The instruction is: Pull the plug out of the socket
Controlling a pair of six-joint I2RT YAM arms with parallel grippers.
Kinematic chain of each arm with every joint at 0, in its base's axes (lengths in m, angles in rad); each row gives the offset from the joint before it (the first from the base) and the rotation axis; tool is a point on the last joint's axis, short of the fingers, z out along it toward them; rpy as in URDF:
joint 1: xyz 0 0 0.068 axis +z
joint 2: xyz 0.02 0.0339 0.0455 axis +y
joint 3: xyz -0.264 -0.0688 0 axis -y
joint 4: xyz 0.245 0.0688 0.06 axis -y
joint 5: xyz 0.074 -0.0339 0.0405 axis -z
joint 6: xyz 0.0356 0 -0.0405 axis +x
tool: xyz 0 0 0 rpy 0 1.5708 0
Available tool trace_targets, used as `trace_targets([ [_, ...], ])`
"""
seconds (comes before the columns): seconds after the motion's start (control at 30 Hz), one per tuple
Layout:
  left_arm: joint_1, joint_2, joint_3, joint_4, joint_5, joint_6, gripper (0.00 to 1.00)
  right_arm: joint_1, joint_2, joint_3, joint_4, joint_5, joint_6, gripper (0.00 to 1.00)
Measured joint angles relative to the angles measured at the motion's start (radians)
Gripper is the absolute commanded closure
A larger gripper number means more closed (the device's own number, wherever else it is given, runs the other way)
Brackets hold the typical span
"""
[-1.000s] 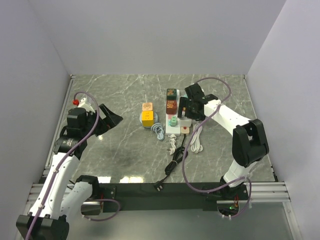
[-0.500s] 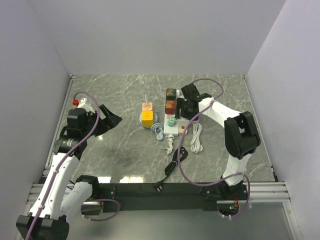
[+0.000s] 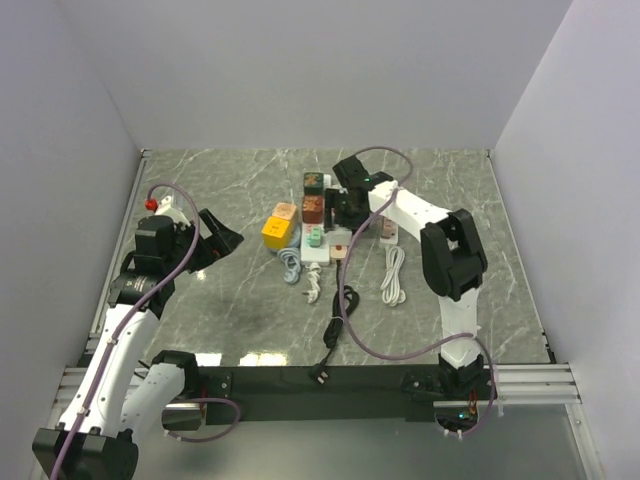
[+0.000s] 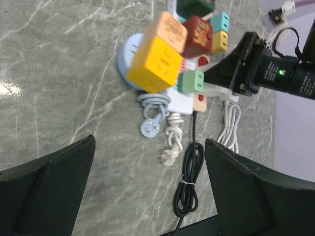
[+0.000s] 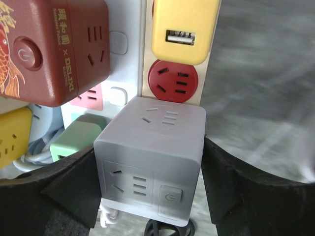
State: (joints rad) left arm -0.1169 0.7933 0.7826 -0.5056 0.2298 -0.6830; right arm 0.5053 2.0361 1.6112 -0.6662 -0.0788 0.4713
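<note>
A white cube plug [image 5: 152, 157] fills the right wrist view, with my right gripper [image 5: 150, 169] opening around it, one finger against each side. It sits against the power strip socket [image 5: 133, 59], just below a red round outlet [image 5: 173, 81]. From above, the right gripper [image 3: 350, 205] covers the cube at the strip [image 3: 322, 250]. My left gripper [image 3: 222, 240] hangs open over the left of the table, apart from the strip, with nothing between its fingers [image 4: 49, 191].
On the strip sit a dark red cube [image 5: 54, 49], a yellow cube [image 3: 277, 231] and a green cube [image 3: 313, 238]. A black coiled cable [image 3: 340, 310] and a white coiled cable [image 3: 393, 275] lie in front. Grey walls enclose the table.
My right gripper has swung left and is opening around the white cube. The strip with its cubes and cables has slid left with it. The left arm has not moved.
</note>
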Motion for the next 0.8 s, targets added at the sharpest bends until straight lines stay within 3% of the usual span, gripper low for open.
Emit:
trace_targets([
  [0.3, -0.001, 0.008, 0.0, 0.0, -0.002, 0.002, 0.01, 0.088, 0.038, 0.102, -0.006, 0.035, 0.042, 0.03],
  [0.6, -0.01, 0.032, 0.011, 0.009, 0.034, 0.005, 0.01, 0.018, -0.233, 0.051, -0.035, 0.225, 0.053, 0.01],
  [0.8, -0.122, 0.104, 0.055, 0.036, 0.037, 0.008, 0.01, -0.071, -0.351, 0.011, -0.061, 0.305, 0.055, 0.01],
])
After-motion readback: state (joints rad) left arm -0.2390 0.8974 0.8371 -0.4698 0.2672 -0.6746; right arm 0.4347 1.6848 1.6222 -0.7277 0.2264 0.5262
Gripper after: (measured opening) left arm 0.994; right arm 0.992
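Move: The white cube plug sits between the right fingers, its middle about 1 cm below the hand point; the small green plug is some 6 cm left and level front to back, the dark red cube about 6 cm left and 7 ahead, and the yellow plug 7 cm straight ahead. From the left hand the white cube lies roughly 11 cm ahead, 25 to the right and 16 below. Still holding the white cube plug on its beige strip, the right hand goes on shoving it to the left another 4–5 cm against the neighbouring strip while the fingers spread, then lets the cube go and climbs about 15 cm, swinging back to the right past its starting place to hang clear of the strips, its fingertips tilting forward some 20 degrees and the hand turning clockwise. Late on, the open left hand starts off to the right, about 4 cm towards the big yellow cube, touching nothing. ##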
